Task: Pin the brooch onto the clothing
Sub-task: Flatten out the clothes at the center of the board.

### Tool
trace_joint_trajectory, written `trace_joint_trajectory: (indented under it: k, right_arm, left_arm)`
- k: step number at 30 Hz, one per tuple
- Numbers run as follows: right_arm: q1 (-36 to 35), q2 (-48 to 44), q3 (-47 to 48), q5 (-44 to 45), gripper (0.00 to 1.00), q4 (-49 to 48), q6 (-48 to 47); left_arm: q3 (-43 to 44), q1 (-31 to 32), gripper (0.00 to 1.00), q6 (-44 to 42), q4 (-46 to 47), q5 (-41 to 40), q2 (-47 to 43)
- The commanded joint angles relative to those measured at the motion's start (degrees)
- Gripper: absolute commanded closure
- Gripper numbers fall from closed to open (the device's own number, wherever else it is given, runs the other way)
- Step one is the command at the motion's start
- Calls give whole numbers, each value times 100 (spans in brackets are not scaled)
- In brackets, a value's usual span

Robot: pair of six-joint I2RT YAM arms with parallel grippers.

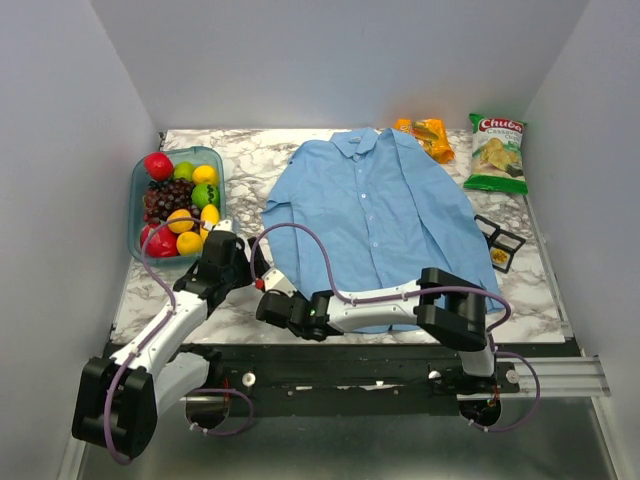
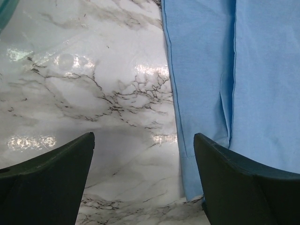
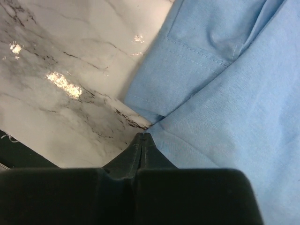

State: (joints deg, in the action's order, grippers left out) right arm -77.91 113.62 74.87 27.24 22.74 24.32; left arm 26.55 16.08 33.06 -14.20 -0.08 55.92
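The clothing point(image 1: 380, 215), a light blue collared shirt, lies flat on the marble table with its collar at the far side. My right gripper point(image 1: 268, 302) point(image 3: 143, 136) is at the shirt's near left hem corner. It is shut, and the cloth point(image 3: 225, 93) creases toward its tips. My left gripper point(image 1: 245, 265) point(image 2: 143, 157) hangs open over bare marble just left of the shirt's edge point(image 2: 243, 70), with nothing between its fingers. A tiny yellowish speck point(image 1: 498, 257) lies in a black tray to the right. It is too small to tell whether it is the brooch.
A glass tub of fruit point(image 1: 178, 200) stands at the back left. A green chips bag point(image 1: 497, 152) and an orange packet point(image 1: 427, 136) lie behind the shirt. Small black trays point(image 1: 500, 240) sit by the shirt's right sleeve. White walls close in three sides.
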Motion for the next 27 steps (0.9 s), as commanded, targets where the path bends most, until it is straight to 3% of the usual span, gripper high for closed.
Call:
trace_joint_trajectory:
  k: [1, 7, 14, 19, 23, 27]
  right_arm:
    - [83, 55, -130, 62, 99, 204, 275]
    - [250, -779, -622, -263, 99, -235, 434]
    - [452, -1518, -1009, -343, 99, -358, 495]
    - [584, -1747, -1159, -343, 99, -428, 434]
    - [575, -1703, -1168, -658, 99, -569, 398]
    - [575, -1712, -1273, -852, 99, -762, 478]
  left_arm:
    - [-202, -26, 7, 183, 145, -1, -90]
    - [-658, 79, 12, 683, 557, 657, -300]
    - [-958, 597, 14, 1237, 1120, 763, -249]
    - [-914, 1073, 21, 1352, 1086, 457, 41]
    - [-1046, 1117, 29, 1466, 1033, 78, -160]
    - [-1038, 1135, 32, 1511, 1164, 200, -12]
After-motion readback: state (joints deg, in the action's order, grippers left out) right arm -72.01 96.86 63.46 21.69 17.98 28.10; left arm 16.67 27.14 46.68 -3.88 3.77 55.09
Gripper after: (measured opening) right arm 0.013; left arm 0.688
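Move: The shirt's near-left sleeve cuff lies about 5 cm back from the left hand, 6 cm to its right and 6 cm below; the hem corner is some 8 cm back and 6 cm right of that hand, with the fruit basket roughly 13 cm ahead and 14 cm left. The shut right fingertips are right at the hem corner, about 1 cm above its middle, the cuff some 3 cm ahead and 1 cm left of them. Right hand, shut, rises 5 cm off hem; left sweeps 6 cm right, also back, towards cuff, fingers narrowing. ##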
